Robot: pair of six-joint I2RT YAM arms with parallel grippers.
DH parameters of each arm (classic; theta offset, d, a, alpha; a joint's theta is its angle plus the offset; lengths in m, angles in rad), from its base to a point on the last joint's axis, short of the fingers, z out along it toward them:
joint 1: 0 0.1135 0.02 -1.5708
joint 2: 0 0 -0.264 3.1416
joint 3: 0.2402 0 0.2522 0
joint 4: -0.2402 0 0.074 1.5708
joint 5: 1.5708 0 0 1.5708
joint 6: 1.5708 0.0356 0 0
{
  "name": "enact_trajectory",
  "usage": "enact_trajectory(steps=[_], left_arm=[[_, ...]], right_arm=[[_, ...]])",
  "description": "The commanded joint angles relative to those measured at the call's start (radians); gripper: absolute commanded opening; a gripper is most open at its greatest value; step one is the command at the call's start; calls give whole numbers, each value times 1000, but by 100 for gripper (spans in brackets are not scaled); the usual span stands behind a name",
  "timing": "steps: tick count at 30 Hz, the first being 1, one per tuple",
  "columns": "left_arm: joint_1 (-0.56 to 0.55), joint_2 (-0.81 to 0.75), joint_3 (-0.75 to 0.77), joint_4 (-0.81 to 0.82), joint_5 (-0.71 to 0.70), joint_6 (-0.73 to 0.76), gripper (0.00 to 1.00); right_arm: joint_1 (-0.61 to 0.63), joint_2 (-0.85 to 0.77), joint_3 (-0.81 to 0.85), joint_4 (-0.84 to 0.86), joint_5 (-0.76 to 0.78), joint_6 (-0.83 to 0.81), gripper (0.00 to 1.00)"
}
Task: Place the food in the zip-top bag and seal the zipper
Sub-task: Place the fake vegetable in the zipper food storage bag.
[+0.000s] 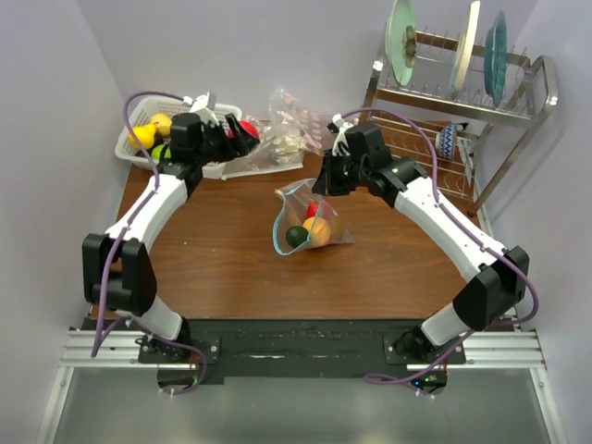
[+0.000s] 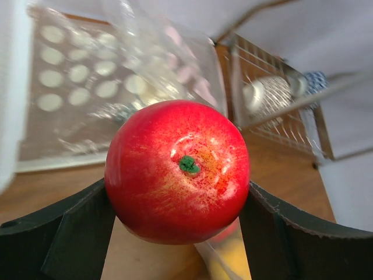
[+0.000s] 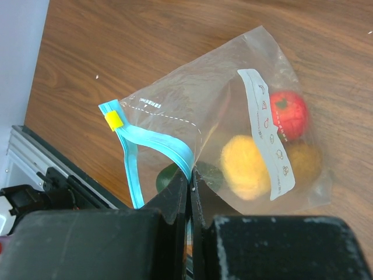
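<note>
My left gripper (image 1: 239,134) is shut on a red apple (image 1: 248,129) beside the white basket. In the left wrist view the apple (image 2: 178,172) fills the gap between both black fingers (image 2: 64,233). The zip-top bag (image 1: 310,222) lies mid-table with its mouth held up and open. Inside it are a dark green piece (image 1: 296,236), an orange one (image 1: 318,231) and a red one (image 3: 288,114). My right gripper (image 3: 191,184) is shut on the light-blue zipper (image 3: 154,143) at the bag's rim (image 1: 324,185). A yellow slider (image 3: 113,120) sits at the zipper's end.
A white mesh basket (image 1: 139,139) with yellow and green fruit stands at the back left. Clear dotted bags (image 1: 287,125) lie behind the apple. A wire dish rack (image 1: 462,102) with plates and a mug (image 1: 447,141) stands at the back right.
</note>
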Motion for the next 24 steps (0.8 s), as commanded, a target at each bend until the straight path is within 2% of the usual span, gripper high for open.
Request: enact_trajectory(steps=[1, 11, 24], left_arm=[[-47, -141, -78, 27, 89, 0, 50], [-63, -309, -201, 27, 165, -49, 50], [-172, -405, -218, -27, 213, -87, 50]], right_arm=[[-5, 4, 42, 18, 8, -6, 0], [-6, 5, 19, 39, 7, -1, 0], [-5, 19, 14, 47, 4, 11, 0]])
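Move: The bag's open mouth, where the left hand's red tomato is being taken, lies about 17 cm back, 14 cm to the right and 11 cm below that hand. Inside the bag, the avocado sits some 19 cm back, 15 cm right and 18 cm below. The food basket's middle is roughly 13 cm ahead, 17 cm left and 17 cm below. From the right hand, the mouth is about 3 cm back, 6 cm left and 10 cm lower. Back and to the right goes the left hand, quickly at first and then easing, about 12 cm back and half that rightwards, while rising some 5 cm. It carries the still-pinched red tomato away from the basket towards the bag's mouth and swings about 15 degrees clockwise. The right hand stays nearly still, its shut fingers keeping their pinch on the bag's rim. ##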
